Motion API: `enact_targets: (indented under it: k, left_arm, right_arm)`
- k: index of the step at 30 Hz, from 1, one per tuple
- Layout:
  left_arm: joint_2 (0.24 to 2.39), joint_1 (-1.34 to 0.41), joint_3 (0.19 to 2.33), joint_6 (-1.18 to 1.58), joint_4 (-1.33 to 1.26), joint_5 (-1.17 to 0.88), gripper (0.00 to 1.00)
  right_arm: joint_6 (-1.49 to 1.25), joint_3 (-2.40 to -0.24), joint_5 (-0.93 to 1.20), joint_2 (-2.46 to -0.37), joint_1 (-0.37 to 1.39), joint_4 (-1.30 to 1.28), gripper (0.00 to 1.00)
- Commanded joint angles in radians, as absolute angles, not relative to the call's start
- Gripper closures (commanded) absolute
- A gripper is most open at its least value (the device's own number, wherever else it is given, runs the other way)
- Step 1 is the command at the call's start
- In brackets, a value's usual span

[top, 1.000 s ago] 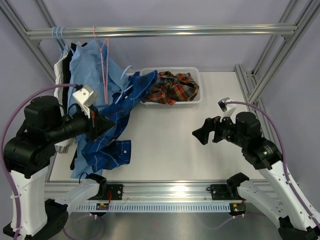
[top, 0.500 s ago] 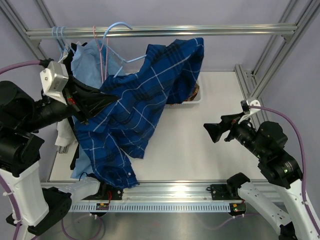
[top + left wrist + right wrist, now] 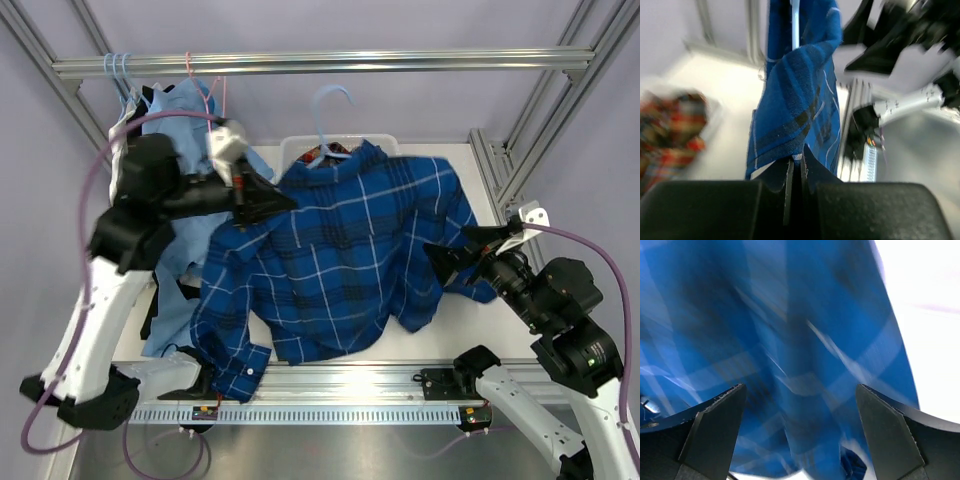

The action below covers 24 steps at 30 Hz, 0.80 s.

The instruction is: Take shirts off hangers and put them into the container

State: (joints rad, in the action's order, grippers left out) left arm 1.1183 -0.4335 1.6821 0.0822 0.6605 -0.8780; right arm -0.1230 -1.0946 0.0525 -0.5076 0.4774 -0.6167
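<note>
The dark blue checked shirt (image 3: 350, 260) hangs spread over the middle of the table, still on a pale blue hanger (image 3: 330, 105) whose hook pokes up behind its collar. My left gripper (image 3: 283, 206) is shut on the shirt's upper left edge; in the left wrist view a fold of the shirt (image 3: 795, 90) is pinched at the left gripper (image 3: 797, 160). My right gripper (image 3: 452, 262) stands open at the shirt's right side, with the blurred cloth (image 3: 790, 315) right before the wide-apart right gripper (image 3: 800, 388). The container (image 3: 292, 144) is mostly hidden behind the shirt. The plaid shirt (image 3: 670, 130) lies in it.
Light blue (image 3: 180, 115), black and white shirts hang at the far left of the top rail (image 3: 400, 61) on pink (image 3: 207, 92) and pale blue hangers (image 3: 120, 70). Slanted frame posts (image 3: 535, 140) stand at the right. A metal rail (image 3: 330, 385) runs along the table's near edge.
My left arm has swung the dark blue shirt, with its hanger, up from the left and rightwards over the table and container. My right gripper has moved up to the shirt's right side.
</note>
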Motion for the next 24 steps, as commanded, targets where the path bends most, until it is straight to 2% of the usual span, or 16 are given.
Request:
enact_targets:
  k: [1, 5, 8, 15, 24]
  left_arm:
    - [1.157, -0.549, 1.571, 0.020, 0.612, -0.735, 1.00]
    - [1.175, -0.668, 1.404, 0.075, 0.415, -0.594, 1.00]
    - [1.195, -0.727, 1.359, 0.069, 0.371, -0.526, 1.00]
    - [1.275, -0.847, 1.342, 0.075, 0.273, -0.434, 1.00]
    - [1.374, -0.864, 1.353, 0.109, 0.235, -0.431, 1.00]
  right_arm:
    - [-0.071, -1.138, 0.083, -0.537, 0.474, -0.632, 0.01]
    - [-0.052, -1.143, 0.123, -0.583, 0.474, -0.617, 0.00]
    - [-0.055, -1.152, 0.164, -0.630, 0.476, -0.601, 0.00]
    - [-0.176, -1.134, 0.212, -0.771, 0.476, -0.430, 0.01]
    - [-0.212, -1.149, 0.196, -0.871, 0.489, -0.296, 0.04]
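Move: The left hand, gripping one shoulder of the blue plaid shirt, has its hanger about 8 cm ahead, 9 cm to the right and 4 cm higher. From the open right hand that hanger is some 12 cm ahead, 20 cm to the left and 14 cm up; the container lies roughly 33 cm ahead, 22 cm to the left and 33 cm below. Left lowers the gripped shirt some 18 cm and rightward, while open right reaches forward-left 10 cm towards its hanger. ##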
